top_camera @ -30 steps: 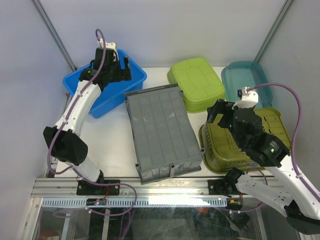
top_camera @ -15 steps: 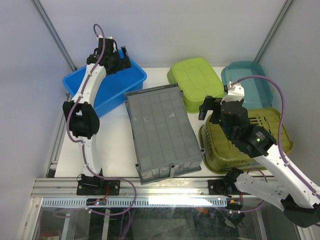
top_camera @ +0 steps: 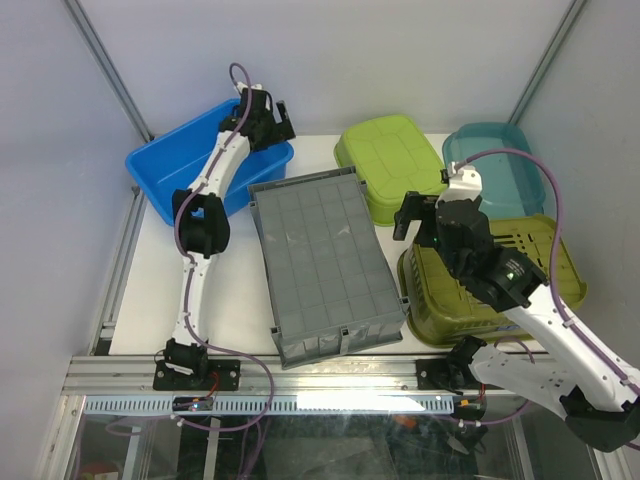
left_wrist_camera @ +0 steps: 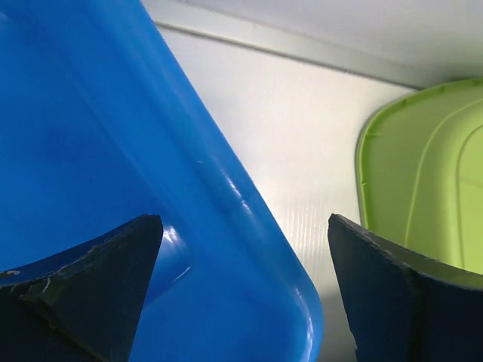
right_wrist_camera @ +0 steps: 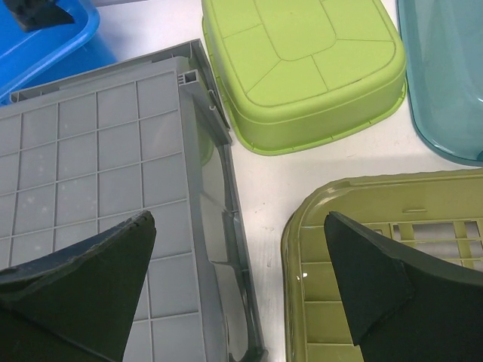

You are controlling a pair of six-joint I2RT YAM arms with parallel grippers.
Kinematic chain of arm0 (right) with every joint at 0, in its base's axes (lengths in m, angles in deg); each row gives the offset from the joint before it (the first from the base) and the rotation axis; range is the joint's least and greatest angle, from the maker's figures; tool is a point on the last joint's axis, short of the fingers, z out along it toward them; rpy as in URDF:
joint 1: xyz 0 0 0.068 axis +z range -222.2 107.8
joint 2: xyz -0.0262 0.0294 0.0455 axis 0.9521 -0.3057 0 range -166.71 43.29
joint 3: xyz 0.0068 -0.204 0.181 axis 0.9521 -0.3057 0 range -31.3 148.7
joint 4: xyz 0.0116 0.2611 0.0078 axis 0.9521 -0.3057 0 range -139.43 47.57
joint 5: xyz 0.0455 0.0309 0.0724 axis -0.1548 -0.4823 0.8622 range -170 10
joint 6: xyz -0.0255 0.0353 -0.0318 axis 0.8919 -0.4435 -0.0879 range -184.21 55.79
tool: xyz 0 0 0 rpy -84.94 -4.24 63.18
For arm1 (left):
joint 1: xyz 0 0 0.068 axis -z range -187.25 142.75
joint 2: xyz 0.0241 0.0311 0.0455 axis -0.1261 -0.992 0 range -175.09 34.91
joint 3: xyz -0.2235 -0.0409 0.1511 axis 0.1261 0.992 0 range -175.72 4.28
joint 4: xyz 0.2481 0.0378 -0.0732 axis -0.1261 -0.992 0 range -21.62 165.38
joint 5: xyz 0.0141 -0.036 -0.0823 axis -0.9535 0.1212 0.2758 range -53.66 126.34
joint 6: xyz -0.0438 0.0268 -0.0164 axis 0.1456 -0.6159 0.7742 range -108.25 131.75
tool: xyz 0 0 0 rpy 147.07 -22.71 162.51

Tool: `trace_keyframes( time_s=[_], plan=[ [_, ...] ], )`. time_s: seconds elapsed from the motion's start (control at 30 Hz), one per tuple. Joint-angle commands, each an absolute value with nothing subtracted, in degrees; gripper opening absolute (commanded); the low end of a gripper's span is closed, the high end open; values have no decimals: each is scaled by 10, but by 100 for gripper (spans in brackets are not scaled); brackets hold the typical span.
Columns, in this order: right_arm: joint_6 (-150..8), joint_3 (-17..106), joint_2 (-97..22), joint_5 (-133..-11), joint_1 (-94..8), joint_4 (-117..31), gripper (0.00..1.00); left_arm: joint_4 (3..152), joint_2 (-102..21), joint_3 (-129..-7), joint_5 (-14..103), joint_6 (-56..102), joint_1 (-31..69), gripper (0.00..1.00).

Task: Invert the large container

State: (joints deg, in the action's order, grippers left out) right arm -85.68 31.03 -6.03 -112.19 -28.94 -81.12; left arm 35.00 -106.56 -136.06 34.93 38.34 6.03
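The large container (top_camera: 322, 262) is a grey rectangular crate lying in the table's middle with its square-grid underside facing up; the right wrist view shows that grid (right_wrist_camera: 90, 173) and its right wall. My left gripper (top_camera: 268, 115) hangs open over the far right corner of the blue tub (top_camera: 185, 170), well apart from the crate; its jaws (left_wrist_camera: 245, 290) straddle the tub's rim with nothing held. My right gripper (top_camera: 420, 218) is open above the gap between the crate and the olive-green basket (top_camera: 490, 290), jaws (right_wrist_camera: 241, 283) empty.
A lime-green bin (top_camera: 392, 165) lies upside down behind the crate. A teal tub (top_camera: 495, 160) stands at the back right. The olive basket (right_wrist_camera: 392, 271) sits bottom up by the right arm. Enclosure walls and posts close in the back and sides.
The left arm has stretched out and swung its gripper right, from over the blue tub's middle to its far right corner. The right gripper moved slightly left, towards the crate.
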Motion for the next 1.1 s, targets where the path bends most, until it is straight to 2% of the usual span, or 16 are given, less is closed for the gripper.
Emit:
trace_keyframes(
  time_s=[0.0,0.17,0.33,0.47,0.67,0.87,1.07],
  plan=[
    [-852,312,-67,-1118,-290,-779,99,381,-1074,-1376,339,364,76,92],
    [-848,308,-77,-1115,-304,-772,99,384,-1060,-1362,328,332,89,67],
    [-845,304,-79,-1109,-309,-766,99,387,-1037,-1347,333,321,92,29],
    [-846,305,-76,-1105,-311,-768,99,386,-1011,-1334,340,314,98,10],
    [-851,302,-59,-1100,-312,-772,99,378,-926,-1291,340,313,123,0],
    [-868,297,-40,-1088,-312,-777,99,369,-824,-1259,351,334,159,0],
    [-887,293,-17,-1075,-312,-789,99,387,-773,-1313,463,370,166,0]
  ],
)
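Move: Just below the left hand is the blue container's right rim, about 4 cm down, 2 cm right and 1 cm back; the container's middle lies roughly 18 cm left, 8 cm back and 9 cm lower. The upturned green tub sits some 25 cm right and 13 cm back, the grey crate's middle about 10 cm right and 33 cm back. From the right hand that rim is roughly 35 cm ahead, 21 cm left and 19 cm below. Dipping about 4 cm and slightly right with open fingers astride the rim, the left hand closes and pinches the blue container's wall. Keeping that grip, it draws back towards the grey crate, first nearly level with a small wrist roll, then faster up and to the right, ending some 14 cm above its lowest point as the roll unwinds. ##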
